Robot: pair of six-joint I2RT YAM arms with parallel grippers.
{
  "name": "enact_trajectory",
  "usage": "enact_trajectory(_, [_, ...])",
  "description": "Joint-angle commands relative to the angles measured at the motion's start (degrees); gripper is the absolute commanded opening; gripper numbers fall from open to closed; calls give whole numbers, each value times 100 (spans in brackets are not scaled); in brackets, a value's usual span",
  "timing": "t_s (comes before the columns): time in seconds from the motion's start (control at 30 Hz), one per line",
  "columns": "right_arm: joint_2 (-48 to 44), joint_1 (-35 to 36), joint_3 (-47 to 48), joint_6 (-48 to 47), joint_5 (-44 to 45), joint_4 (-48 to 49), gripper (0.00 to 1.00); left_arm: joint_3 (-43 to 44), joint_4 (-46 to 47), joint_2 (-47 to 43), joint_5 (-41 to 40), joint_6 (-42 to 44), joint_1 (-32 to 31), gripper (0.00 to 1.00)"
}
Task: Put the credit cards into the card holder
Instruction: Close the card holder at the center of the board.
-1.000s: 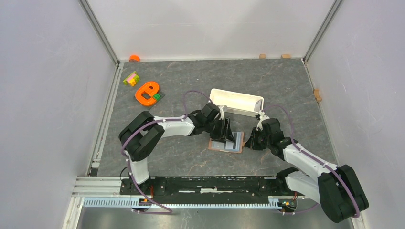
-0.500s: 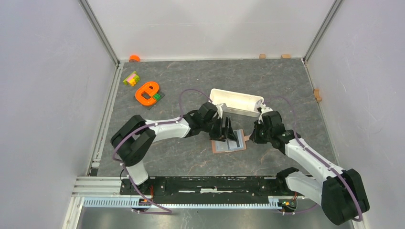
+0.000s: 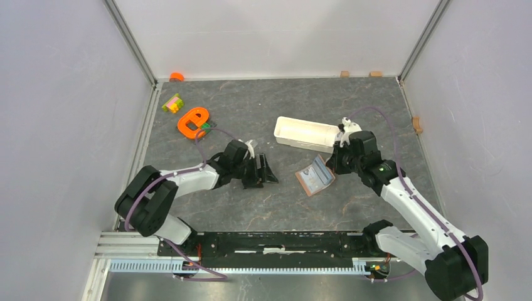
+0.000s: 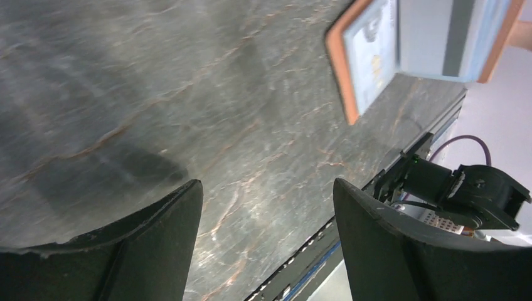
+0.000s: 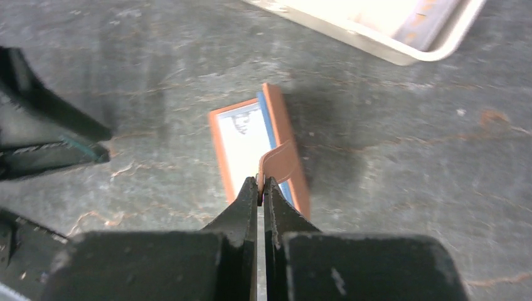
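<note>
The brown card holder [image 3: 313,179] lies open and partly raised on the table, right of centre. Pale credit cards [image 5: 240,139] sit in it; the left wrist view shows one with a dark stripe [image 4: 460,31] inside the holder [image 4: 342,69]. My right gripper [image 5: 260,182] is shut on the holder's flap [image 5: 283,162] and stands at the holder's right edge [image 3: 334,164]. To the holder's left my left gripper [image 3: 267,172] hangs open with nothing between its fingers [image 4: 266,213], well apart from it.
The long white tray [image 3: 305,134] stands just behind the holder; a bluish-grey flat thing [image 5: 430,14] lies in it. An orange ring toy [image 3: 193,121], a yellow-green block [image 3: 172,103] and an orange cap [image 3: 177,76] sit at the back left.
My left gripper has opened wider and drawn back to the left, away from the holder. My right gripper has lifted the holder by its flap, turning and tilting it.
</note>
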Motion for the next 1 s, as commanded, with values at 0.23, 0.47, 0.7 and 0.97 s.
enact_trajectory(0.23, [656,1444,-498,647,-843,1429,10,-357,196,-672,140,-85,356,83])
enact_trajectory(0.47, [1096,1816,-384,741,-1611,2027,52,-198,253,-724,152,-176,334,84])
enact_trajectory(0.7, [737,1499,901,-46,-686,479,69,148,266,-560,-6,-286,130,84])
enact_trajectory(0.97, [591,-568,914,-835,125,-405,69,204,266,-441,-139,-383,-33,84])
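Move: The right gripper has the card holder's strap pinched in its fingers. The holder's middle is about 4 cm to its left, 3 cm back and some 9 cm below, with the strap-side half standing up. The white tray sits roughly 11 cm ahead and 8 cm left of that hand, 10 cm below. From the left gripper, the holder is around 14 cm right, 1 cm ahead and 3 cm lower. Swing the right gripper, still pinching the strap, about 12 cm left across the card holder, drawing back and sinking as it turns some 20 degrees counter-clockwise. Spread its fingers wide on the way down to let go of the strap, then pull forward, up and back right, unwinding the wrist. Lift the open left gripper about 3 cm. ##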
